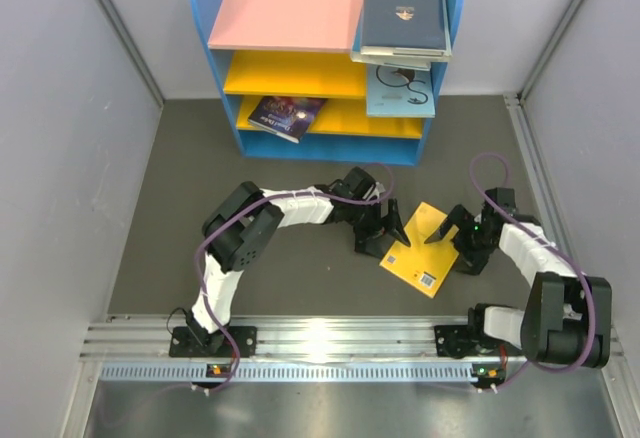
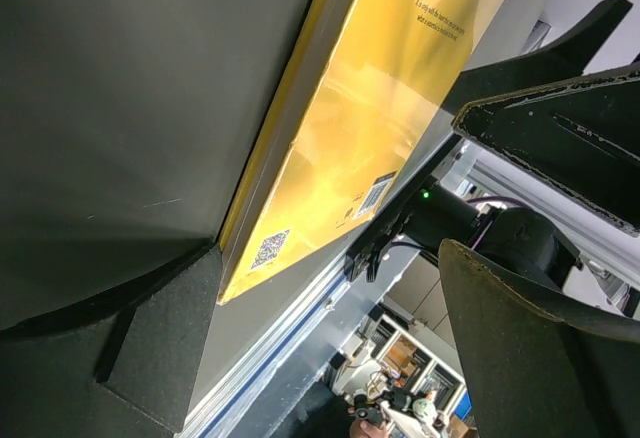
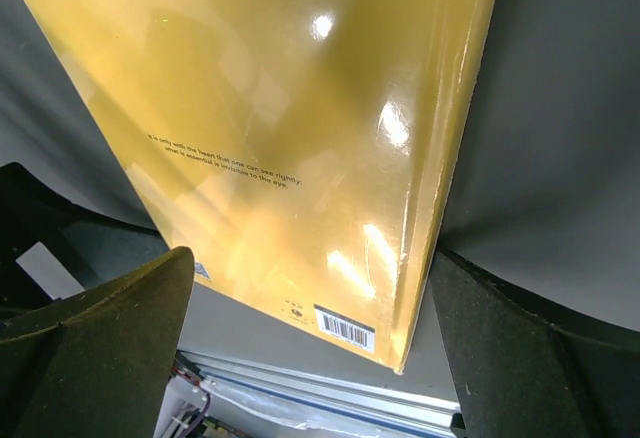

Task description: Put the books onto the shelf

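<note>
A yellow-orange book [image 1: 424, 250] lies on the dark mat between my two arms. My left gripper [image 1: 385, 232] stands open at its left edge, with the book [image 2: 350, 128] stretching away past its fingers [image 2: 150, 348]. My right gripper [image 1: 447, 227] is open at the book's upper right side, and the barcode corner of the book [image 3: 290, 128] sits between its fingers [image 3: 100, 358]. Neither gripper grips the book. The shelf [image 1: 285, 18] stands at the back. It holds a dark navy book [image 1: 403, 10] on top, a light blue swirl book [image 1: 400, 91] and a purple galaxy book [image 1: 286, 116].
Grey walls [image 1: 70, 108] close in the mat on the left, right and back. A metal rail [image 1: 330, 343] carrying both arm bases runs along the near edge. The right gripper's finger [image 2: 560, 108] shows in the left wrist view, close to the book.
</note>
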You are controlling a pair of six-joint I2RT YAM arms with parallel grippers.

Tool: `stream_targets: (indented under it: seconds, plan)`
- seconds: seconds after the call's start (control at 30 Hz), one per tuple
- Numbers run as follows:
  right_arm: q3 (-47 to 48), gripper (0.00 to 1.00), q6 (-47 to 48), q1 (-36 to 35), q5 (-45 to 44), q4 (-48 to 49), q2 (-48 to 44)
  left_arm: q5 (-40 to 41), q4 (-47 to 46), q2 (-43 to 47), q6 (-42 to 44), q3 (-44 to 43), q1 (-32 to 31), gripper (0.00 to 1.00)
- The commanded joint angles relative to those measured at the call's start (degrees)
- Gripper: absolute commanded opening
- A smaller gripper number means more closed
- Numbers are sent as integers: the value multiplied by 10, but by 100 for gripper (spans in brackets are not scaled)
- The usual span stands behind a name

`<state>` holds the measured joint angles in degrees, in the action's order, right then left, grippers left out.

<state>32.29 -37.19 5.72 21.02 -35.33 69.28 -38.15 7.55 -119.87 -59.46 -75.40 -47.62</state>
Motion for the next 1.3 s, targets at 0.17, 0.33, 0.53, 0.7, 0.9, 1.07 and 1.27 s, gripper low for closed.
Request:
stream_targets:
  seconds: [0.17,0.33,0.53,0.7,0.9,1.07,1.27]
  plan:
    - [21,100,-12,-4,-66,-30,-25,46,29,-16,36,13,-5,95]
    - [-11,100,-18,1,-101,-26,-24,43,32,-22,40,17,-5,95]
    - [-138,93,-118,-6,66,273,-6,-6,-10,-49,22,14,-5,95]
    - [-202,75,-198,-18,167,587,-12,-54,-70,-68,-7,24,-7,94]
    - [-231,53,-312,-74,260,824,29,-51,-94,-74,-17,24,-6,94]
    - [-254,43,-383,-130,301,954,60,-44,-90,-77,-14,11,-2,94]
    - [-227,37,-309,-142,302,815,31,-42,-82,-73,-5,17,6,93]
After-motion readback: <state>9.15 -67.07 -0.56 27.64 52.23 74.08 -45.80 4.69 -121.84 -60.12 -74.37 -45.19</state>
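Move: The yellow book lies flat between the two open grippers. Its middle is about 6 cm to the right hand's left, 1 cm ahead and 2 cm below. From the left hand, poised at the book's left edge, its middle is about 7 cm to the right, level fore and aft and 3 cm lower. The left gripper is some 13 cm to the right hand's left and 2 cm ahead; the bookshelf's near right corner stands about 21 cm ahead and 7 cm left of the right hand. After a slight sway to its right, the right hand sweeps about 10 cm forward, then rises some 7 cm while easing 5 cm left, its downward fingers tipping up by roughly 50 degrees to point forward and left as they close from wide open to under half around the yellow book's spine edge, carrying that side forward and up. The left hand stays wide open at the book's left side as a stop, drawing back about 2 cm and returning with a small tilt, and the book comes in over its finger area. ##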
